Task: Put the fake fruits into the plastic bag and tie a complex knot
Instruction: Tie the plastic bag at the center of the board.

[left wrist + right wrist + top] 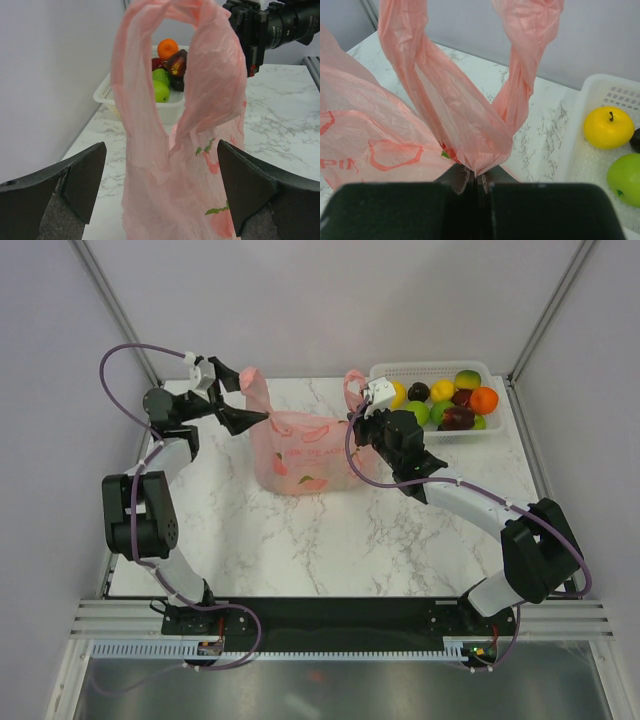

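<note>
The pink plastic bag (pixel 300 452) stands on the table with its two handle loops upright and apart; no knot shows. My left gripper (pixel 248 400) is open, its fingers on either side of the bag's left handle (pixel 150 100) without pinching it. At the base of the right handle (pixel 470 100) my right gripper (pixel 477 175) is shut on the bag's gathered edge. The fake fruits (pixel 450 400) lie in the white basket, among them an orange one (pixel 167 48), a yellow one (pixel 608 127) and a green one (pixel 625 179).
The white lattice basket (pixel 432 368) sits at the table's back right corner, close behind my right gripper. Grey walls and frame posts enclose the back and sides. Bare marble table (pixel 300 540) lies between the bag and the arm bases.
</note>
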Robot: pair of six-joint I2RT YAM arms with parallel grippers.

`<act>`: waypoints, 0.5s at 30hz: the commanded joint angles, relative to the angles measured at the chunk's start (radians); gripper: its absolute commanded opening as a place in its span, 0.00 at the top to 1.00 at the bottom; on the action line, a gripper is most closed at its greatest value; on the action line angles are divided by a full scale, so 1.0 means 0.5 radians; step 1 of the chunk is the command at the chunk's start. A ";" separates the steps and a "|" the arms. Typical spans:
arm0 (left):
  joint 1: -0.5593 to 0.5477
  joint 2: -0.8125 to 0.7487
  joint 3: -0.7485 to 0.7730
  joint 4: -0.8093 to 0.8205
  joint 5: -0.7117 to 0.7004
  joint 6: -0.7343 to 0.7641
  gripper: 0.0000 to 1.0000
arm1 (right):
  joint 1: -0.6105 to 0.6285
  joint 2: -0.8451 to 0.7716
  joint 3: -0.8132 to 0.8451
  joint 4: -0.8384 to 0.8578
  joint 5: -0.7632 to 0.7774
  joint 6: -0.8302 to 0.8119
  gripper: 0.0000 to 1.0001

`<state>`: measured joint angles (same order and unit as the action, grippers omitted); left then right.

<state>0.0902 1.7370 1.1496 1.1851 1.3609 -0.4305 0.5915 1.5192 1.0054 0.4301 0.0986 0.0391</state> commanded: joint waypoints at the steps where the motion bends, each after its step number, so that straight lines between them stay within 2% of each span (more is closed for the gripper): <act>1: -0.033 0.030 0.066 0.124 0.165 -0.111 0.00 | -0.008 -0.056 0.097 0.020 -0.050 -0.011 1.00; 6: -0.067 0.026 0.091 0.097 0.168 -0.099 0.00 | -0.008 -0.069 0.100 0.020 -0.056 -0.011 1.00; 9: -0.079 0.033 0.124 0.032 0.168 -0.063 0.15 | -0.008 -0.075 0.091 0.017 -0.059 -0.014 1.00; 10: -0.079 0.039 0.146 -0.001 0.159 -0.050 0.33 | -0.008 -0.081 0.088 0.011 -0.056 -0.011 1.00; 12: -0.082 0.030 0.177 -0.221 0.122 0.078 0.55 | -0.011 -0.093 0.085 0.011 -0.050 -0.011 1.00; 13: -0.082 0.023 0.189 -0.323 0.119 0.145 0.75 | -0.011 -0.096 0.085 0.008 -0.056 -0.011 1.00; 15: -0.085 -0.019 0.207 -0.586 0.095 0.329 0.97 | -0.011 -0.105 0.100 -0.013 -0.065 -0.011 1.00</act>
<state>0.0517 1.7481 1.2098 1.0706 1.4178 -0.4072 0.5907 1.5154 1.0126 0.4206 0.0826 0.0391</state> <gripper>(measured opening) 0.121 0.018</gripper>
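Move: The bag's left handle stands about 2 cm to the left hand's right, level with it fore-and-aft and in height, its neck between the open fingers. The gathered right handle, held in the right gripper, is some 20 cm to the left hand's right, about 2 cm back and 6 cm lower. The bag's body lies roughly 11 cm right, 6 cm back and 20 cm below. From the right hand, the left handle is about 20 cm left, 2 cm ahead and 6 cm higher. The left fingers close from wide open to nearly shut on the neck of the bag's left handle, pinching it just under the loop. The hand first eases barely 2 cm to its right onto the handle, drawing back about 1 cm and then recovering half of that, with a slight clockwise turn of some 5 degrees. The right hand stays in place and keeps its grip on the gathered right handle. ##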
